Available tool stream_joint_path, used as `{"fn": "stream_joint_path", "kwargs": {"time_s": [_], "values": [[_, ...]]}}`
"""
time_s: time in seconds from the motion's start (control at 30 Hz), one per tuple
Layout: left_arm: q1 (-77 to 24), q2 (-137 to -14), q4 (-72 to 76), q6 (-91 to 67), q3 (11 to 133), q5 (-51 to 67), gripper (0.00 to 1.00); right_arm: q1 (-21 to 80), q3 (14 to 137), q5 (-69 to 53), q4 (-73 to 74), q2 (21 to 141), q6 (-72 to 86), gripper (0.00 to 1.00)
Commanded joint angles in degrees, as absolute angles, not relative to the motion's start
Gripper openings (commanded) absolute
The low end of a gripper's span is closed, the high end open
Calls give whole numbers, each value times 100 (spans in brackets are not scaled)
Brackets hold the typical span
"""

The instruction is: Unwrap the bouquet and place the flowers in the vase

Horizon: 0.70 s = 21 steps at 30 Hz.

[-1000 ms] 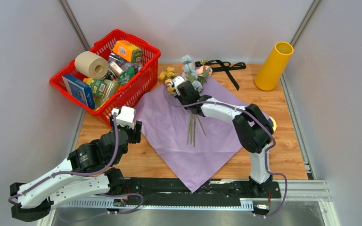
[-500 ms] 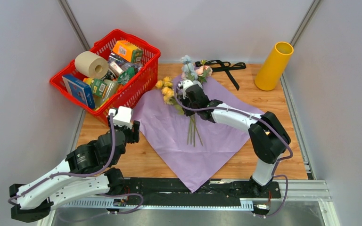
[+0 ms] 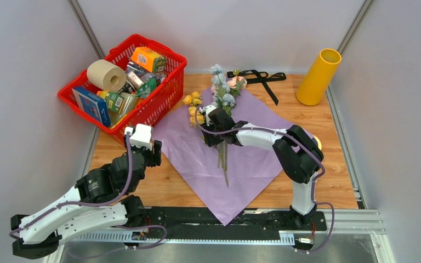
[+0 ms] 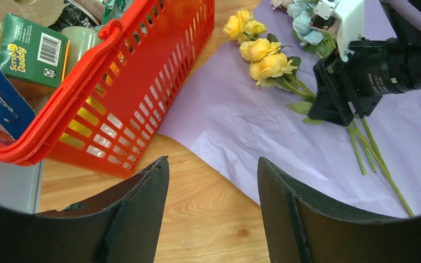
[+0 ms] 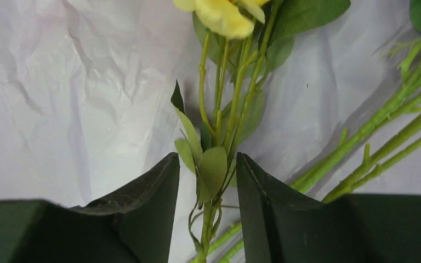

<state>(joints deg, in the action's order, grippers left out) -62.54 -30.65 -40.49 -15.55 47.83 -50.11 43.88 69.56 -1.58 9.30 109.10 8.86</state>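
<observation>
The bouquet lies unwrapped: its lilac paper (image 3: 197, 159) is spread flat on the table and the black ribbon (image 3: 260, 79) lies loose at the back. The flowers rest on the paper, yellow blooms (image 3: 193, 104) to the left and blue and pink ones (image 3: 225, 87) behind. My right gripper (image 3: 211, 131) sits low over the stems (image 3: 223, 159), jaws apart around the yellow sprig's stem (image 5: 219, 98) with a gap on each side. My left gripper (image 4: 212, 181) hangs open and empty over bare wood by the paper's left edge. The yellow vase (image 3: 318, 76) stands at the back right.
A red basket (image 3: 159, 107) full of groceries and a paper roll (image 3: 105, 74) stands at the back left, close to my left gripper. A flat yellow tape ring (image 3: 318, 143) peeks out behind the right arm. Grey walls close in both sides.
The right gripper, shut on the stems before, has drawn the flowers nearer along the paper and its jaws have parted. The left arm has barely shifted.
</observation>
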Motion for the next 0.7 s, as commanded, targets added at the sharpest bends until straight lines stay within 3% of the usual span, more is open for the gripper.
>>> {"fn": "stream_joint_path", "kwargs": {"time_s": [0.0,0.17,0.23,0.33,0.47,0.67], "values": [[-6267,-3006,-3964,-1556,4852,-5124,68,4403,7435,-97,861,11179,572,47],[-6267,-2979,-3955,-1564,4852,-5168,68,4412,7550,-35,940,11382,527,41],[-6267,-2945,-3938,-1556,4843,-5177,68,4412,7576,0,949,11408,519,33],[-6267,-2927,-3911,-1538,4834,-5194,68,4412,7611,-9,949,11356,518,13],[-6267,-2909,-3937,-1556,4834,-5212,68,4412,7620,0,949,10935,545,1],[-6267,-2874,-3946,-1573,4825,-5238,68,4316,7523,755,932,9863,545,0]]}}
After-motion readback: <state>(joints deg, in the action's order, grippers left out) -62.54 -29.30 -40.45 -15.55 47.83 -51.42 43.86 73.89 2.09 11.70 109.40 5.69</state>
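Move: The yellow flower's stem runs almost under the right gripper's half-open fingers, about 1 cm farther out, 1 cm to the left and 2 cm down. Its yellow blossoms lie some 11 cm ahead and 3 cm left. The blue blossoms are about 20 cm ahead and 6 cm to the right, and the red basket some 15 cm ahead and 26 cm left. From the left gripper the yellow flower lies about 14 cm ahead, 17 cm right and 23 cm below. Ease the right gripper forward and down over the yellow flower's stem, about 1.5 cm each way, and shut the half-open fingers to pinch the stem just below its leaves. With the grip closed, raise the stem about 3 cm from that low point, drifting slightly farther out. ##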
